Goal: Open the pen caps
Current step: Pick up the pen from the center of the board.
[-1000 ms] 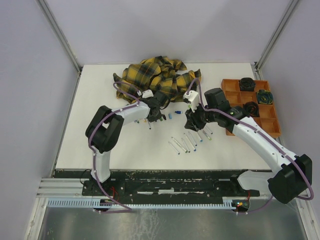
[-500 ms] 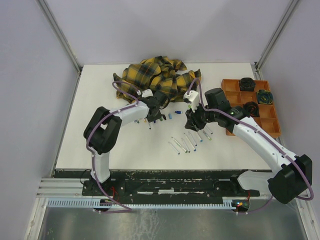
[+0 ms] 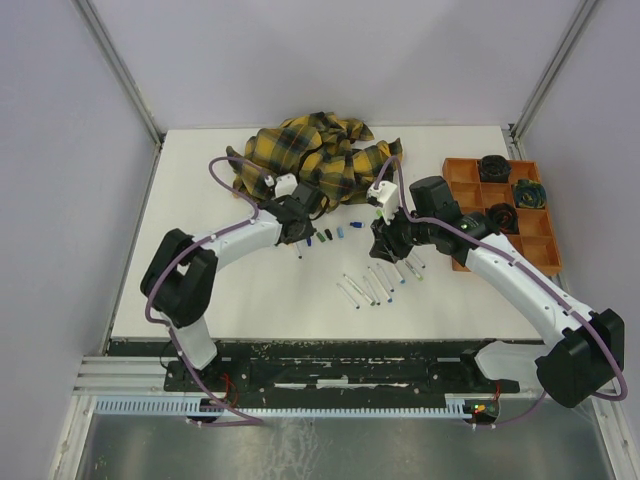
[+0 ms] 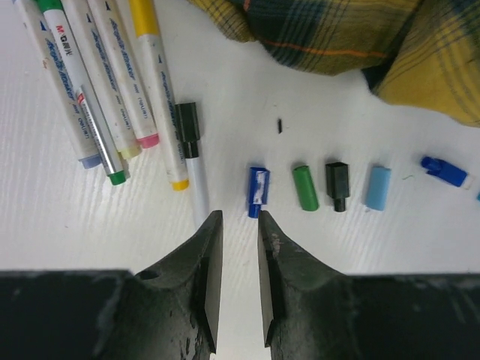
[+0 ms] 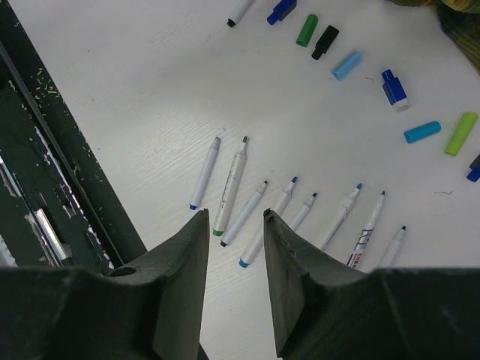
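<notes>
Loose pen caps lie in a row on the white table: blue [image 4: 257, 191], green [image 4: 305, 187], black [image 4: 337, 185] and light blue [image 4: 377, 187]. My left gripper [image 4: 238, 216] hovers just short of the blue cap, open by a narrow gap with nothing between the fingers. A white pen with a black end [image 4: 193, 161] lies beside its left finger. Several capped pens [image 4: 112, 82] lie together further left. My right gripper [image 5: 234, 214] hangs open and empty above a row of uncapped pens [image 5: 247, 210]. From above, the left gripper [image 3: 297, 233] and right gripper [image 3: 380, 243] flank the caps [image 3: 335, 234].
A yellow-and-black plaid cloth [image 3: 310, 155] is bunched at the back of the table, close behind the caps. An orange compartment tray [image 3: 470, 172] holding dark objects stands at the right. The uncapped pens [image 3: 375, 285] lie between the arms toward the near edge.
The left arm's elbow has swung out to the left and its gripper has drawn back slightly, uncovering more caps in the row. The right arm has stayed still.
</notes>
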Tool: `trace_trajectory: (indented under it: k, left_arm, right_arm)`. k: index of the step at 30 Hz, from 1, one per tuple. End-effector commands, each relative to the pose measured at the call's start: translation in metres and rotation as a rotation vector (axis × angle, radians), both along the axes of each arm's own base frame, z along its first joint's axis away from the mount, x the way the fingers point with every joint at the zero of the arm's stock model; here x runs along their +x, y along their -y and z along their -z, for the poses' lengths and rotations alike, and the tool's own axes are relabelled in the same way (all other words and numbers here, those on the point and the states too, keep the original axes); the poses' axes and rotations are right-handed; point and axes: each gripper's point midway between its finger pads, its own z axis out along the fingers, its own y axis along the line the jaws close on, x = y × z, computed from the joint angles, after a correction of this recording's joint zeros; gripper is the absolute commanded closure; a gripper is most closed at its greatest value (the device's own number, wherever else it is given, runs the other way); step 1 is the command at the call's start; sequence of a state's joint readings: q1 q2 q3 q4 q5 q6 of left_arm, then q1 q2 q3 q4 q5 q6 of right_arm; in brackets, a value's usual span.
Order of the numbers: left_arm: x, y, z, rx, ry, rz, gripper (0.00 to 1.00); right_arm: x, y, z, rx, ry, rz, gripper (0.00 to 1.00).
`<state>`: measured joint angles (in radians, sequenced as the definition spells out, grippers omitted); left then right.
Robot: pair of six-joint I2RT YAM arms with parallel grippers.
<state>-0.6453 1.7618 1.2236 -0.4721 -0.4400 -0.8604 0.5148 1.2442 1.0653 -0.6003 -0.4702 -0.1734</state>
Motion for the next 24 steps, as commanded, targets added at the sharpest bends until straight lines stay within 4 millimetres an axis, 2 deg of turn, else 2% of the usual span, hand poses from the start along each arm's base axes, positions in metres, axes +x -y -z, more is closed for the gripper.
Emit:
trace_trajectory:
  k: [1,8,24]
  left_arm:
    - [0.002,-0.017,0.002,0.057,0.024,0.008,0.7]
    - [-0.006,-0.024,0.02,0.075,-0.019,-0.017,0.71]
    - [-0.013,-0.018,0.053,0.078,-0.107,-0.003,0.75]
  right_arm:
    - [0.002,-0.001,-0.012,0.029,0.045,-0.008,0.57]
    - [0.002,-0.001,-0.009,0.026,0.035,-0.008,0.57]
    - [0.002,-0.001,-0.008,0.025,0.032,-0.01,0.57]
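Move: The black-capped pen lies lengthwise in front of my left hand, its middle about 2 cm ahead, 2 cm left and some 7 cm below. Close on its left lies the yellow marker, middle roughly 8 cm ahead of my hand and 5 cm left. On its right are two loose caps, both about 1 cm ahead of my hand: the blue 1 cm right, the green 4 cm right. From my idle right hand the pen is about 13 cm ahead, 18 cm left and 18 cm down. I bring my left hand down about 5 cm onto the black-capped pen, first slanting some 2 cm left and 1 to 2 cm back to get in line with its white barrel, then sinking almost straight. My fingers tip a few degrees more steeply downward and stay open, ending on either side of the barrel, not yet shut on it. ##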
